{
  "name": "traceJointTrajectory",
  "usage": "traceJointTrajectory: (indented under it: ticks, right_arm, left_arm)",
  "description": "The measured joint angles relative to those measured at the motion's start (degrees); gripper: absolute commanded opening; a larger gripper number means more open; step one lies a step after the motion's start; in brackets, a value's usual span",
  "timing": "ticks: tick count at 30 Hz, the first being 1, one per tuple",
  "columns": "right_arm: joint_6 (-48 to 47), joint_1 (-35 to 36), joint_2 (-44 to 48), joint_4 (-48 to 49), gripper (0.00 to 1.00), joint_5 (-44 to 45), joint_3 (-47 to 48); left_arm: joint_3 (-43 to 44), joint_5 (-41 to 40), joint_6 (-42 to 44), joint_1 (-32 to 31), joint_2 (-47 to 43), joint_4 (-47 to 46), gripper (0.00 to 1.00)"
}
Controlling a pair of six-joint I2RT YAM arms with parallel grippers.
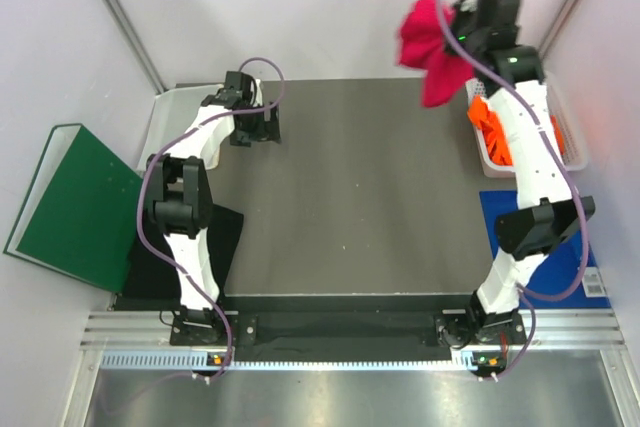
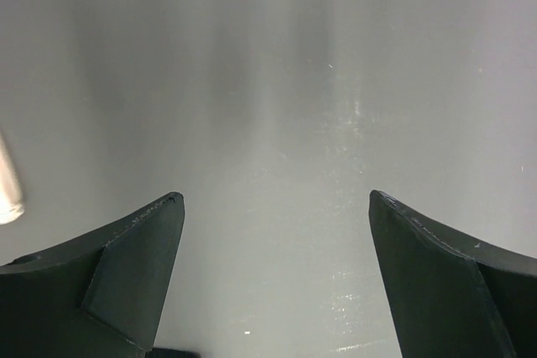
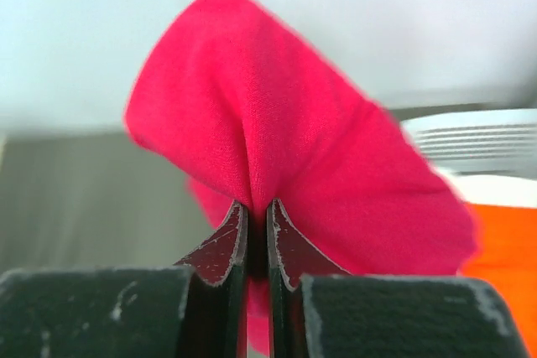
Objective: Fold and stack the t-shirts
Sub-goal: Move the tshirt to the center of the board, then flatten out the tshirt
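Note:
My right gripper [image 1: 458,29] is raised high at the back right and is shut on the crimson-pink t-shirt [image 1: 430,47], which hangs bunched from it above the table. In the right wrist view the jaws [image 3: 257,207] pinch a fold of the pink cloth [image 3: 319,140]. The bright orange t-shirt [image 1: 490,132] lies in a white basket [image 1: 572,137] under that arm; it also shows in the right wrist view [image 3: 503,249]. The black t-shirt [image 1: 222,237] lies flat at the front left, partly under the left arm. My left gripper [image 1: 256,129] is open and empty low over the grey table at the back left [image 2: 277,207].
A dark green binder [image 1: 75,202] lies off the table's left edge. A blue board [image 1: 545,247] lies at the right, under the right arm. A white flat object [image 1: 168,112] sits behind the left arm. White walls close in the back and sides.

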State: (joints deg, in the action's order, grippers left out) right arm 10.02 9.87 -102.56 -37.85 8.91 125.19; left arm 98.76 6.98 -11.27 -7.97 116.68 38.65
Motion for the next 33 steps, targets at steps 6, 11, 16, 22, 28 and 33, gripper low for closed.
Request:
traceJointTrajectory:
  ticks: [6, 11, 16, 22, 28, 33]
  right_arm:
    - [1.90, 9.01, -1.44, -4.85, 0.21, -11.02, -8.90]
    - [3.56, 11.15, -4.96, -8.92, 0.99, -15.30, -20.92]
    - [4.44, 10.95, -6.05, -9.62, 1.00, -13.49, -26.40]
    - [5.18, 10.84, -4.81, -8.39, 1.00, -11.67, -26.51]
    - [6.19, 10.58, -4.76, -8.04, 1.00, -10.40, -28.35]
    - [6.49, 10.23, -4.74, -8.09, 1.00, -9.55, -32.70]
  left_arm:
    - [-0.81, -2.84, -1.14, 1.22, -3.69, -0.02, 0.98]
    - [-1.49, -3.69, -1.27, 1.70, -6.80, -0.09, 0.99]
    - [-2.82, 1.97, -1.38, 1.46, -8.26, -1.20, 0.82]
    - [-2.29, 11.80, -2.36, -3.76, -5.20, -2.71, 0.77]
    - [5.27, 19.45, -2.27, -13.94, 6.40, -2.32, 0.70]
    - [7.28, 22.86, -3.06, -17.68, 11.02, -2.12, 0.57]
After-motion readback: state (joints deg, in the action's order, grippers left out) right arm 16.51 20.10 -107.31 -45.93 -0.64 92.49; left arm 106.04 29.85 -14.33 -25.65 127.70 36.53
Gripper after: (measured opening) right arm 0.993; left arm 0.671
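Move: The right hand already holds the red t-shirt high up; the bare board centre it is taken to lies about 20 cm back, 18 cm to its left and some 40 cm below. The basket stands roughly 25 cm to that hand's right and 4 cm back, with the orange t-shirt in it about 24 cm right and 7 cm back. From the left hand, the board centre is about 14 cm back and 29 cm right, 9 cm down; a white tray sits level with it, some 20 cm to its left. The right hand brings the red t-shirt down fast and back towards itself, swinging left over the board and tipping its fingers about 45 degrees further down; near the bottom of the swing it opens wide and lets go, then eases a little lower beside the shirt's far right edge, some 29 cm below where it began. The left hand first lifts about 5 cm, then sweeps over 20 cm to the right and somewhat back, sinking and turning clockwise some 25 degrees with its fingers partly closing, to come close over the shirt's far left part, though contact can't be seen. ##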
